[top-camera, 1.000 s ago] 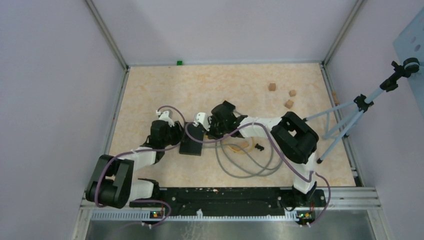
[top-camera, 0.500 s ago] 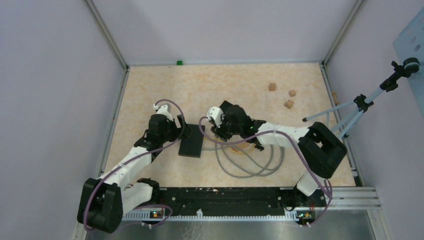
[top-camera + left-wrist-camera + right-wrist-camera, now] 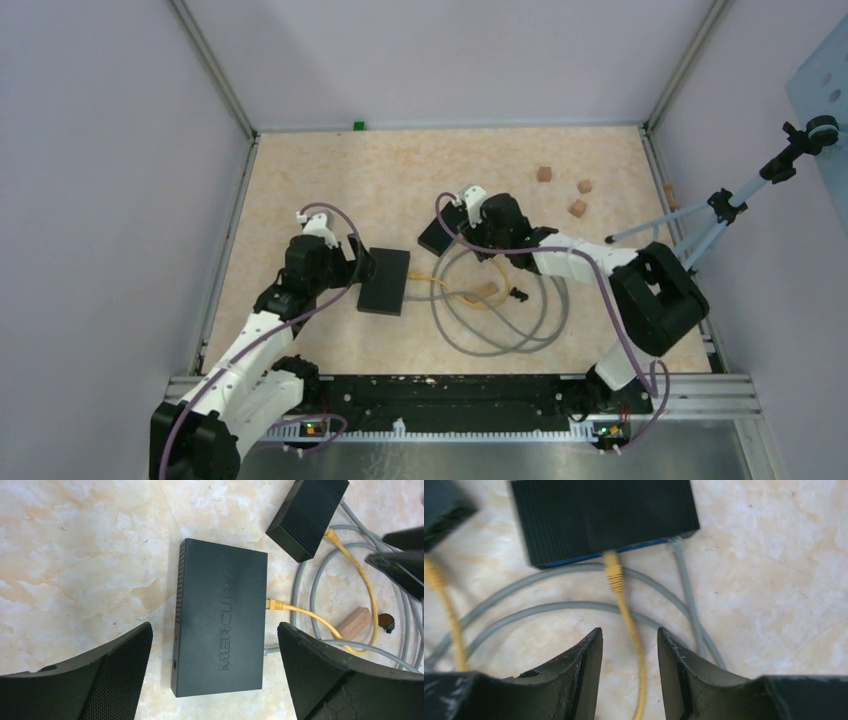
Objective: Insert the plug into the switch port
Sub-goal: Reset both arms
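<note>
The black switch (image 3: 385,281) (image 3: 220,617) lies flat on the table. A yellow plug (image 3: 274,604) sits in a port on its right side. Its yellow cable (image 3: 350,560) runs to a smaller ribbed black box (image 3: 437,237) (image 3: 604,515), entering it through a second yellow plug (image 3: 613,575). My left gripper (image 3: 356,262) (image 3: 215,627) stands wide open just left of the switch, its fingers apart from the switch's sides. My right gripper (image 3: 452,215) (image 3: 629,632) hovers open by the ribbed box, and the yellow cable lies on the table beneath the gap.
Grey cable loops (image 3: 500,325) spread right of the switch, with a wooden block (image 3: 485,291) and a small black part (image 3: 517,295) among them. Three wooden cubes (image 3: 578,207) sit at the back right. A tripod (image 3: 700,225) leans in at the right wall.
Both grippers have opened. The left one rose off the switch. The right one moved up and right, away from the switch to the ribbed box.
</note>
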Available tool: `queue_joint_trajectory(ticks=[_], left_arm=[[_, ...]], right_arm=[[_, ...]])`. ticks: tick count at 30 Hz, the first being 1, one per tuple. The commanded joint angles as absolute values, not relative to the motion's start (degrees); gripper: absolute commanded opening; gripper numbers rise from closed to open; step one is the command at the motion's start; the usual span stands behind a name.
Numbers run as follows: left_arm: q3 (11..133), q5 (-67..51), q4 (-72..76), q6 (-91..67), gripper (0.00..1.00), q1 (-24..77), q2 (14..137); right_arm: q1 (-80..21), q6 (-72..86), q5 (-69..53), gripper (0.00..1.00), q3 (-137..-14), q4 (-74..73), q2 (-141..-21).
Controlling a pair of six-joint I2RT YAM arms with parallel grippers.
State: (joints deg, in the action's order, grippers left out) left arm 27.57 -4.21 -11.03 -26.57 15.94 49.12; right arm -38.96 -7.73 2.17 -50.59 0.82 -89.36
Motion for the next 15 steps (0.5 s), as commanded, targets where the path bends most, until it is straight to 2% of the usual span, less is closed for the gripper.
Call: queue_joint_trajectory(ticks=[1, 6, 10, 13, 15], left_arm=[[27.31, -6.22, -10.87, -24.84, 0.99, 15.82, 48.10], [27.05, -9.60, -13.07, -25.08, 0.99, 15.82, 46.06], [25.99, -11.05, -12.99, -26.32, 0.99, 15.81, 43.89], [26.36, -11.22, -13.90, -26.63, 0.98, 15.81, 43.13], [27.69, -10.96, -15.13, -26.42, 0.99, 15.80, 42.73]], right_arm=[[-33.24, -9.09, -2.24, 0.42, -57.52, 0.77, -96.92], [-32.31, -12.02, -6.43, 0.38, -63.24, 0.09, -104.65], [-32.26, -9.93, -8.38, 0.22, -66.73, 0.09, -108.95], [-32.59, -7.21, -11.10, 0.20, -68.64, 0.18, -110.60], [-33.37, -6.76, -9.87, 0.23, -69.08, 1.17, -109.85]])
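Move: The yellow plug in the small ribbed box lies about 6 cm ahead of the right hand, 4 cm to its left and 7 cm below. The box's middle is about 8 cm ahead and 7 left, the grey plug some 8 cm ahead and 1 left, and the wooden block about 5 cm back and 2 right. From the left hand, hovering near the Mercury switch, the yellow plug is roughly 8 cm ahead, 18 right and 10 below. The right hand drops forward and down, about 6 cm out and 5 cm lower, towards the yellow plug, swinging 2 cm right before coming back some 3 cm left, while its fingers tip down about 10 degrees and close from half open to a narrow gap, coming close beside the plug with no contact to be seen. The left hand, empty and wide open, eases about 2 cm back and slightly right above the Mercury switch, turning a little clockwise. ##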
